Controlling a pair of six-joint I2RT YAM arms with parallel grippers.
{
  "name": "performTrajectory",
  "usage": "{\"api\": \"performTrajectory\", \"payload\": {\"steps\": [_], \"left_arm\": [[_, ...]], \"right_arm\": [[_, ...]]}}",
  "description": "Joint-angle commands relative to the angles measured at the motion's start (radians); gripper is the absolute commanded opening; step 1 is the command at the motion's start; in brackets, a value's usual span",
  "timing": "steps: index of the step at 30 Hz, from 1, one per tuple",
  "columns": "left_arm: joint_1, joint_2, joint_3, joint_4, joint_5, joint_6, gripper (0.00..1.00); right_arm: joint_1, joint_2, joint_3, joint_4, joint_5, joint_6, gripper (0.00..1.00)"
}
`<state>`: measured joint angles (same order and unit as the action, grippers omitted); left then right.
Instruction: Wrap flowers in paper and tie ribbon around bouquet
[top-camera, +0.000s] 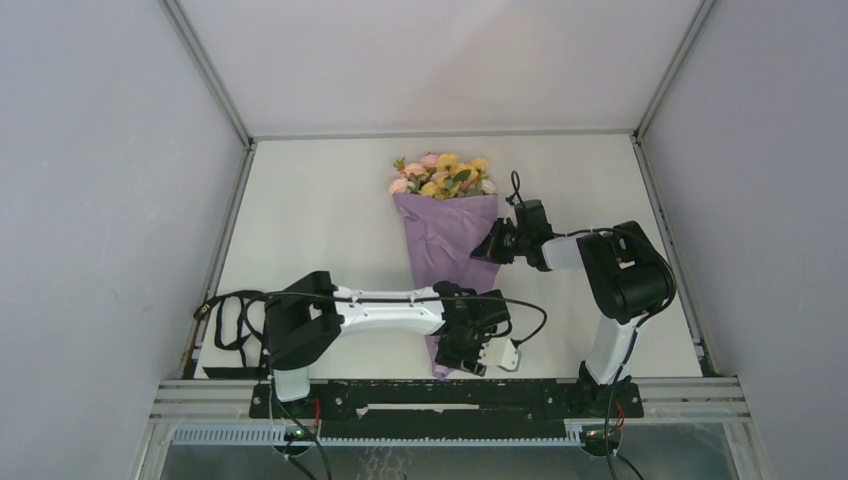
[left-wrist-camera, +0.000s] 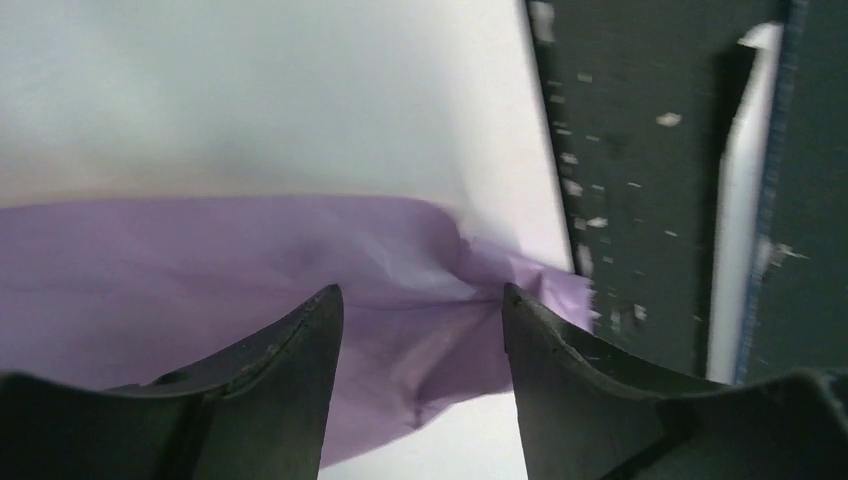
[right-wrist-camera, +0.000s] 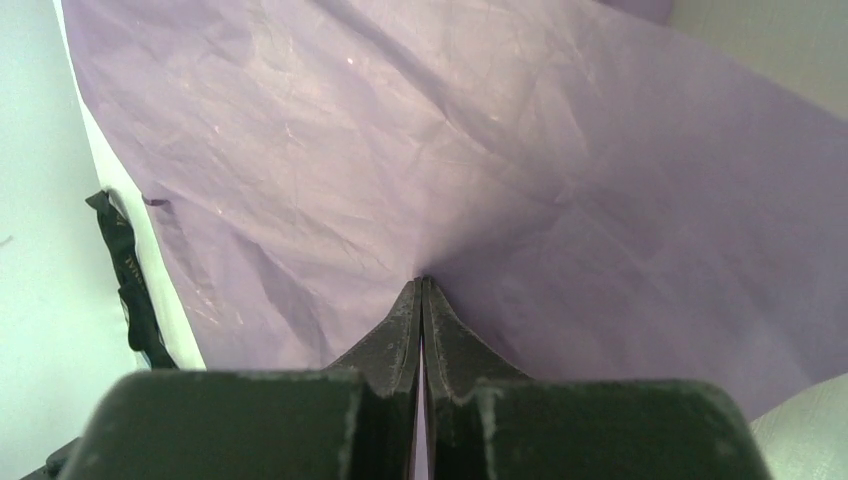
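Note:
The bouquet lies on the white table, with pink, yellow and white flowers (top-camera: 441, 175) at its far end. They top a tapered cone of lilac paper (top-camera: 450, 240). My right gripper (top-camera: 497, 243) is at the cone's right edge, shut on a pinch of the paper (right-wrist-camera: 480, 170), and creases fan out from its tips (right-wrist-camera: 421, 282). My left gripper (top-camera: 466, 352) hovers over the cone's narrow near end. It is open, and the crumpled paper tip (left-wrist-camera: 440, 330) shows between its fingers (left-wrist-camera: 300, 340) without being gripped. A stretch of black ribbon (right-wrist-camera: 128, 285) lies on the table beside the paper in the right wrist view.
Black cable loops (top-camera: 232, 318) lie at the left near the left arm's base. The dark perforated rail (top-camera: 500, 395) along the table's near edge runs just past the cone's tip (left-wrist-camera: 640, 200). Grey walls close in the table on three sides.

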<state>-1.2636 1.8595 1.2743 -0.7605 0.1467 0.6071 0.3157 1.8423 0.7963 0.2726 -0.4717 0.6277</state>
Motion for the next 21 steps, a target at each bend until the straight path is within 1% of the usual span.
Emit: {"api": "performTrajectory", "payload": {"steps": [1, 8, 10, 12, 13, 14, 15, 16, 17, 18, 21], "left_arm": [[-0.056, -0.081, -0.031, -0.133, 0.038, 0.0, 0.66], [-0.059, -0.187, 0.046, -0.28, 0.108, 0.009, 0.68], [-0.036, -0.229, 0.054, -0.289, 0.138, 0.021, 0.68], [0.012, -0.247, 0.046, -0.247, 0.141, 0.014, 0.67], [0.035, -0.242, 0.036, -0.209, 0.117, -0.006, 0.64], [0.058, -0.226, 0.028, -0.166, 0.071, -0.038, 0.58], [0.071, -0.197, 0.029, -0.139, 0.025, -0.067, 0.51], [0.076, -0.164, 0.033, -0.122, -0.017, -0.087, 0.43], [0.074, -0.132, 0.034, -0.112, -0.034, -0.091, 0.38], [0.069, -0.112, 0.026, -0.095, -0.031, -0.09, 0.35], [0.036, -0.105, -0.042, -0.004, 0.021, -0.071, 0.32]], "right_arm": [[0.002, 0.026, 0.03, -0.061, 0.101, -0.028, 0.07], [0.018, 0.022, 0.04, -0.088, 0.117, -0.042, 0.07], [0.023, 0.023, 0.049, -0.101, 0.123, -0.046, 0.07], [0.027, 0.025, 0.056, -0.114, 0.127, -0.047, 0.07], [0.029, 0.025, 0.056, -0.116, 0.131, -0.047, 0.07], [0.032, 0.023, 0.056, -0.117, 0.133, -0.047, 0.07], [0.035, 0.023, 0.056, -0.118, 0.137, -0.048, 0.07], [0.036, 0.023, 0.056, -0.118, 0.14, -0.047, 0.07], [0.037, 0.023, 0.057, -0.116, 0.139, -0.048, 0.07], [0.037, 0.023, 0.057, -0.115, 0.137, -0.045, 0.07], [0.039, 0.023, 0.056, -0.113, 0.137, -0.043, 0.07]]}}
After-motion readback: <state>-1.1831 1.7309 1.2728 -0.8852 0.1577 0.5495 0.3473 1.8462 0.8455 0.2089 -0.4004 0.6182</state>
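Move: The purple paper's tail, its loose lower stretch, lies about 4 cm to the left of the left hand, 1 cm ahead and 3 cm below. Its tip is some 4 cm back and 4 cm left, near the table's front edge; the flower heads are roughly 39 cm ahead and 4 cm left. The right fingertips are on the paper fold directly beneath them, 1 cm down; from them the tail lies about 20 cm back and 6 cm left. Swing the left gripper up and off the purple paper's tail in a small loop: about 4 cm back and 4 cm left while rising some 6 cm, then forward about 6 cm over the tail, starting down again by 2 cm. Narrow the wide-open fingers to roughly a third. Keep the shut right fingertips resting on the paper fold. ##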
